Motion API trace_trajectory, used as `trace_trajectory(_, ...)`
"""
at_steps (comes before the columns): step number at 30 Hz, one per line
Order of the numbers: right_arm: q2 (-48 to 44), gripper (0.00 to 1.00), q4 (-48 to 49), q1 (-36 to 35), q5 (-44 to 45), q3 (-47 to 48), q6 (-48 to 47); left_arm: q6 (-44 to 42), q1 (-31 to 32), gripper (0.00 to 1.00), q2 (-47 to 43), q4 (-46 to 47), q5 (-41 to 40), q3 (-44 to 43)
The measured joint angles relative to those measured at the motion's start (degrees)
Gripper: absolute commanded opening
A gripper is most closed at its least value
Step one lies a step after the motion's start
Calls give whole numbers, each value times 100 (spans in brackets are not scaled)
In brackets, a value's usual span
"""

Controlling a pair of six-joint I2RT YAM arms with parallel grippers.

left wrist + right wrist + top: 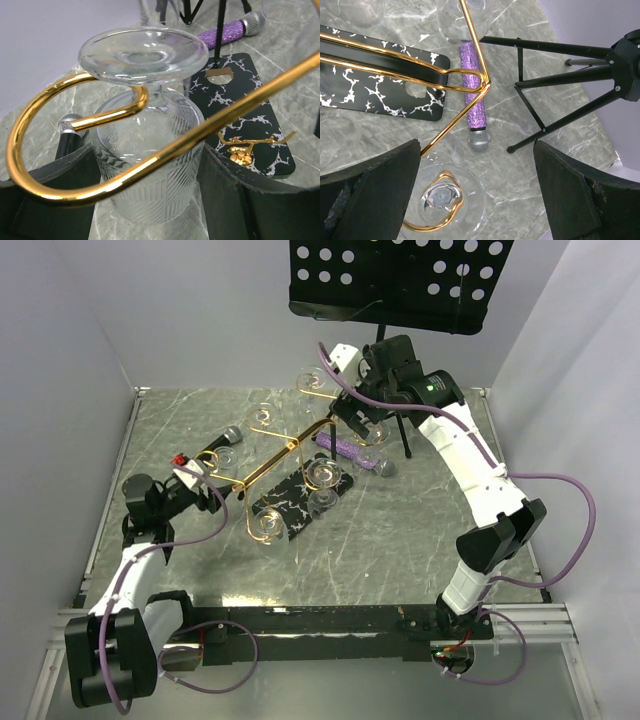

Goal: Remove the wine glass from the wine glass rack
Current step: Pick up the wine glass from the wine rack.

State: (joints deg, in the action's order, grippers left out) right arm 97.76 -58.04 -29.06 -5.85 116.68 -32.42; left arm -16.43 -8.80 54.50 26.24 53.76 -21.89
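The wine glass (145, 185) hangs upside down, its stem clear of a curled arm (60, 100) of the gold wine glass rack (290, 446). My left gripper (147, 175) is shut on its ribbed bowl, with a black finger (45, 190) pressed against each side. From above, this gripper (215, 495) sits left of the rack's black veined base (295, 502). My right gripper (477, 170) is open above the table at the rack's far right (365, 425). Another glass foot (442, 197) in a gold spiral lies by its left finger.
The black music stand (400, 275) rises at the back, with its tripod legs (560, 85) close to my right gripper. A purple microphone (350, 452) lies beside the base and a black one (215, 445) at the left. Several other glasses hang on the rack.
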Motion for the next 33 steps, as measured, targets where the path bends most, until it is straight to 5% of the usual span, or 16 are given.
trace_trajectory(21, 33, 100, 35, -4, -22, 42, 42, 778, 52, 1, 138, -249, -1486, -284)
trace_trajectory(33, 31, 100, 195, -4, -223, -13, 116, 527, -201, 1, -503, -1436, -2116, -284)
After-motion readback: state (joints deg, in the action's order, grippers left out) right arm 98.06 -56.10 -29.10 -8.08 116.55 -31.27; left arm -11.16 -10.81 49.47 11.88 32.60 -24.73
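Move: Around the neck of the wine glass, which the left hand already grips by its bowl, curls the rack hook: about 3 cm ahead of that hand, 2 cm left and 7 cm above it. The black microphone lies some 10 cm ahead, 1 cm left and 17 cm below; another hanging glass is about 7 cm back, 10 cm right and 2 cm up. From the right hand the hook lies roughly 30 cm left, 5 cm back, 7 cm lower. Working the held glass out of the hook, the left hand first carries it forward and left, about 3 cm each way, then swings farther left while drawing back a little and dipping about 1 cm, ending some 6 cm to the left. The wrist turns roughly 25 degrees counter-clockwise and tips down about 10; the fingers keep their hold on the bowl. ##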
